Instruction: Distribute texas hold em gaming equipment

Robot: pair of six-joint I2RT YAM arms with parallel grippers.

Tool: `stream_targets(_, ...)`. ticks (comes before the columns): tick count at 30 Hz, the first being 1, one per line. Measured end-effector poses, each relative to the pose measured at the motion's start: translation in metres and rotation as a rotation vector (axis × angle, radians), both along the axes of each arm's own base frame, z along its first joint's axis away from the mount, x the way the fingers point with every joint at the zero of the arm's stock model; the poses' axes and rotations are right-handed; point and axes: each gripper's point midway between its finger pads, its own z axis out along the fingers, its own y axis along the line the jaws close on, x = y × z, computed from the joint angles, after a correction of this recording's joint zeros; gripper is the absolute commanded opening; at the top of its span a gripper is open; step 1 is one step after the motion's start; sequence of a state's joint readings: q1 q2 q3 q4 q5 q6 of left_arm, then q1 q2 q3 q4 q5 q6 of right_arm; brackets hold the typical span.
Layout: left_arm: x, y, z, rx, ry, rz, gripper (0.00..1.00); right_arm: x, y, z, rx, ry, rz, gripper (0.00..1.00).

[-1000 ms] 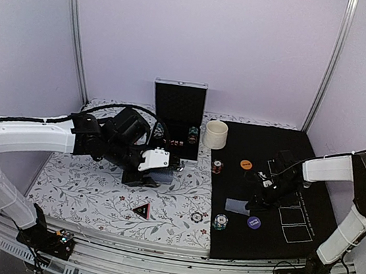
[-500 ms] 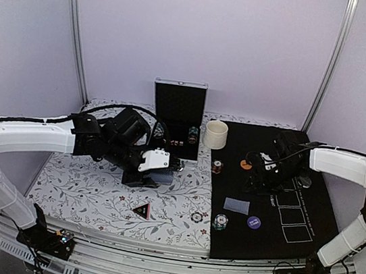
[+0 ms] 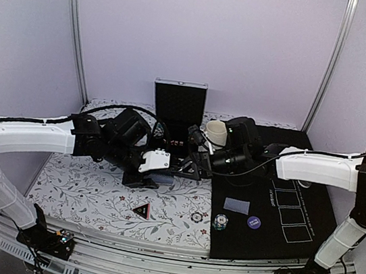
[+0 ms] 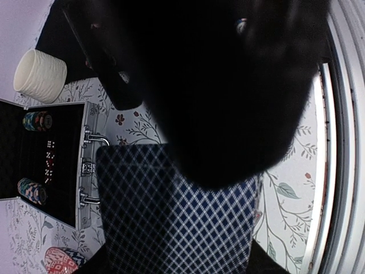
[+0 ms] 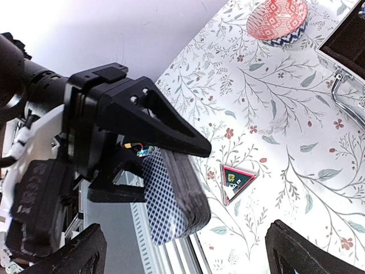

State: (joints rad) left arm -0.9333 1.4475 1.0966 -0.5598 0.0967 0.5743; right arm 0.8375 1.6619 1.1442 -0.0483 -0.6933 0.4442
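My left gripper is shut on a deck of grey-blue-backed playing cards above the floral cloth. The left wrist view shows the diamond-patterned deck between the jaws. My right gripper stands open just right of that deck, nothing between its fingers. The right wrist view shows the deck edge-on in the left gripper's fingers. One card lies face down on the black mat. A dark blue disc, striped chips and the triangle marker lie near the front.
An open black case with chips stands at the back centre, a cream cup beside it, partly behind the right arm. A pink patterned dish sits on the floral cloth. White card boxes are printed on the mat.
My right gripper opened, left the card on the mat and swung left across to the deck. The left arm held still with the deck.
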Motion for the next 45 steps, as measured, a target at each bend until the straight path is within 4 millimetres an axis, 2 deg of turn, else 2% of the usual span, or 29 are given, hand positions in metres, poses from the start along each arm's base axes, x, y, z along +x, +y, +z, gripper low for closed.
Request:
stream_targets(8,-0.001,-0.001,0.0,-0.001,-0.001,-0.004,0.53,0.006,0.028,-0.02,0.039,0.061,0.011,1.0)
stream_targets(14,-0.001,-0.001,0.0,-0.001,-0.001,-0.003,0.52,0.007,0.045,-0.029,0.038,0.085,0.019,0.86)
stream_targets(18,-0.001,-0.001,0.0,-0.001,-0.001,-0.003,0.52,0.008,0.044,-0.036,0.012,0.088,0.001,0.71)
stream_targets(24,-0.001,0.0,0.0,0.003,-0.001,-0.001,0.52,0.01,0.038,-0.045,-0.04,0.07,-0.021,0.61)
stream_targets(38,0.0,0.0,0.0,0.002,-0.003,-0.001,0.52,0.011,0.025,-0.038,-0.106,0.01,-0.049,0.58)
stream_targets(45,0.0,0.0,-0.001,0.005,-0.006,0.002,0.52,0.01,0.02,-0.032,-0.132,-0.01,-0.052,0.36)
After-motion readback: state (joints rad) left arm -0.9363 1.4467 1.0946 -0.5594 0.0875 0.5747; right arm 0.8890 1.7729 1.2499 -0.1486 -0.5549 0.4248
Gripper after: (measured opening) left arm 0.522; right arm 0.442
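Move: My left hand still holds the card deck, its middle some 3 cm below the hand point and 2 cm to the right of it. From my open right hand the deck is about 8 cm left, 2 cm back and 5 cm lower. On the table, roughly 19 cm below my right hand, the triangular marker lies 13 cm left and 6 cm back, the white chip 6 cm right and 6 cm back, and the chip case some 30 cm ahead, 6 cm left. I bring my wide-open right hand about 5 cm left and 3 to 4 cm down onto the deck's free end, laying a finger on the patterned back while the fingers begin to close. Then I draw back to the right by some 2 to 3 cm, dragging the top of the deck along and narrowing the fingers to under half open. My left hand holds the deck still. ##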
